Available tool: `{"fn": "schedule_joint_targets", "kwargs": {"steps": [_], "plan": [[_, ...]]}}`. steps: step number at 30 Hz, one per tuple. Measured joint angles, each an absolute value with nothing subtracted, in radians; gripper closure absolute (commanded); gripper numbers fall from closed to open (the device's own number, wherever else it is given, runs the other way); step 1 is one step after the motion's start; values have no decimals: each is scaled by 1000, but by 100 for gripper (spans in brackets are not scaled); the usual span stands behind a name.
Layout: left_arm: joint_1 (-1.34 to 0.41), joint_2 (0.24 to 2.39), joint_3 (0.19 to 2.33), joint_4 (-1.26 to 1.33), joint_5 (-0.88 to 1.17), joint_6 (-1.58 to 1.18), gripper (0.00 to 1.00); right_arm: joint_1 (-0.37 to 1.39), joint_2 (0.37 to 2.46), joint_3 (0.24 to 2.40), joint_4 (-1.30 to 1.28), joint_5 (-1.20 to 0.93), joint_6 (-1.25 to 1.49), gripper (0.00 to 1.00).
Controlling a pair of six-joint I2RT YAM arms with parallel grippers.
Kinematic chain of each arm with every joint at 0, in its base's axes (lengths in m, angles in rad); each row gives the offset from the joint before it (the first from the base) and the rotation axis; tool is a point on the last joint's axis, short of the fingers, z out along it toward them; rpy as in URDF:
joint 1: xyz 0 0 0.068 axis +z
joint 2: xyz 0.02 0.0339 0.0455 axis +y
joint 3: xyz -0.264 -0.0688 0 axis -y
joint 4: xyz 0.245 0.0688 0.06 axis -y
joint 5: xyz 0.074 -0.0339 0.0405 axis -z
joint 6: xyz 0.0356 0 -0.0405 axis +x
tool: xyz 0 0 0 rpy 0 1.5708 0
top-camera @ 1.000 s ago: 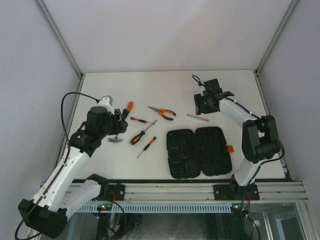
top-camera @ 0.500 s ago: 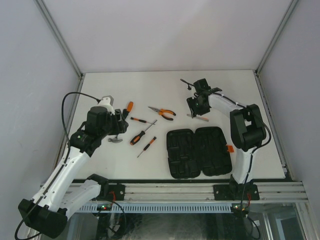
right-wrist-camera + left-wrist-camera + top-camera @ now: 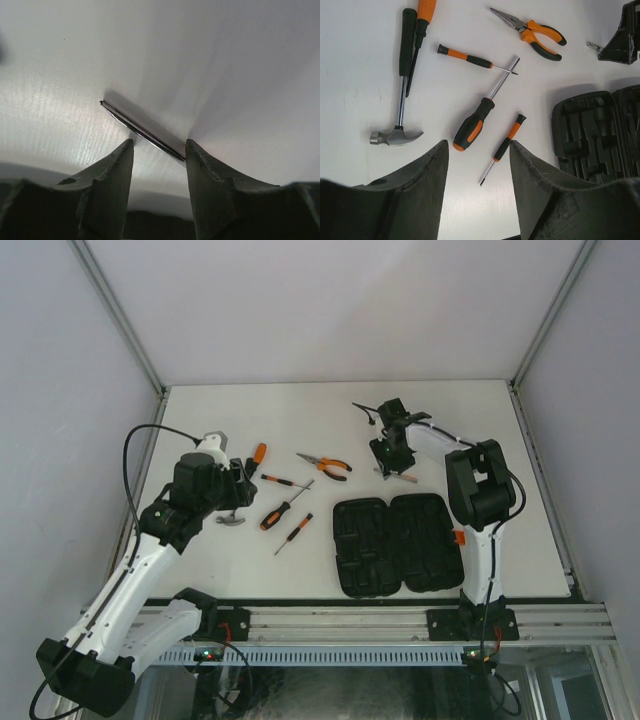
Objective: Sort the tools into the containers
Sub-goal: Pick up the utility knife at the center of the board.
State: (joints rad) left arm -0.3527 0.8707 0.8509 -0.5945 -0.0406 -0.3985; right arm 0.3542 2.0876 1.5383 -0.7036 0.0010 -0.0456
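The tools lie left of centre: a hammer (image 3: 401,80), an orange-handled screwdriver (image 3: 424,17) beside it, a thin screwdriver (image 3: 470,57), a thick one (image 3: 474,124), a small one (image 3: 507,141) and needle-nose pliers (image 3: 328,465). The black case (image 3: 398,543) lies open and flat. My left gripper (image 3: 232,485) hovers open above the hammer and screwdrivers, holding nothing. My right gripper (image 3: 159,142) is low over the table, open, with a thin metal rod (image 3: 140,131) running between its fingers and reaching the right fingertip.
An orange latch (image 3: 461,536) sticks out of the case's right edge. White walls with metal corner posts (image 3: 118,315) enclose the table on three sides. The rail with both arm bases runs along the near edge.
My right arm has swung left and come down over the metal rod, and its jaws have narrowed a little. The left arm and the tools have not moved.
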Motion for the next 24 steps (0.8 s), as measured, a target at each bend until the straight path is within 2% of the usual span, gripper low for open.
{"fn": "schedule_joint_targets", "kwargs": {"steps": [11,17,24], "plan": [[-353,870,851,-594,-40,-398,44,326,2103,1559,-715,18,8,85],[-353,870,851,-594,-40,-398,45,273,2102,1549,-678,10,93,94],[-353,870,851,-594,-40,-398,45,251,2035,1465,-600,-13,142,96]]}}
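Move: The utility knife lies crosswise just under the right hand's open fingers, its middle about 2 cm to their right, 1 cm back and 1 cm lower. Down at table level, the open case is centred some 18 cm back and 2 cm right of this hand, and the pliers lie about 14 cm to its left and 1 cm ahead. From the left hand, the knife is roughly 13 cm ahead, 25 cm to the right and 19 cm below. The right fingers close onto the utility knife and pinch it between their tips while the hand slides low over the table, about 3 cm to its right and 2 cm forward, turning some 15 degrees clockwise. Only at the very end, with the fingers all but shut, does the hand start to rise, by about half a centimetre. ##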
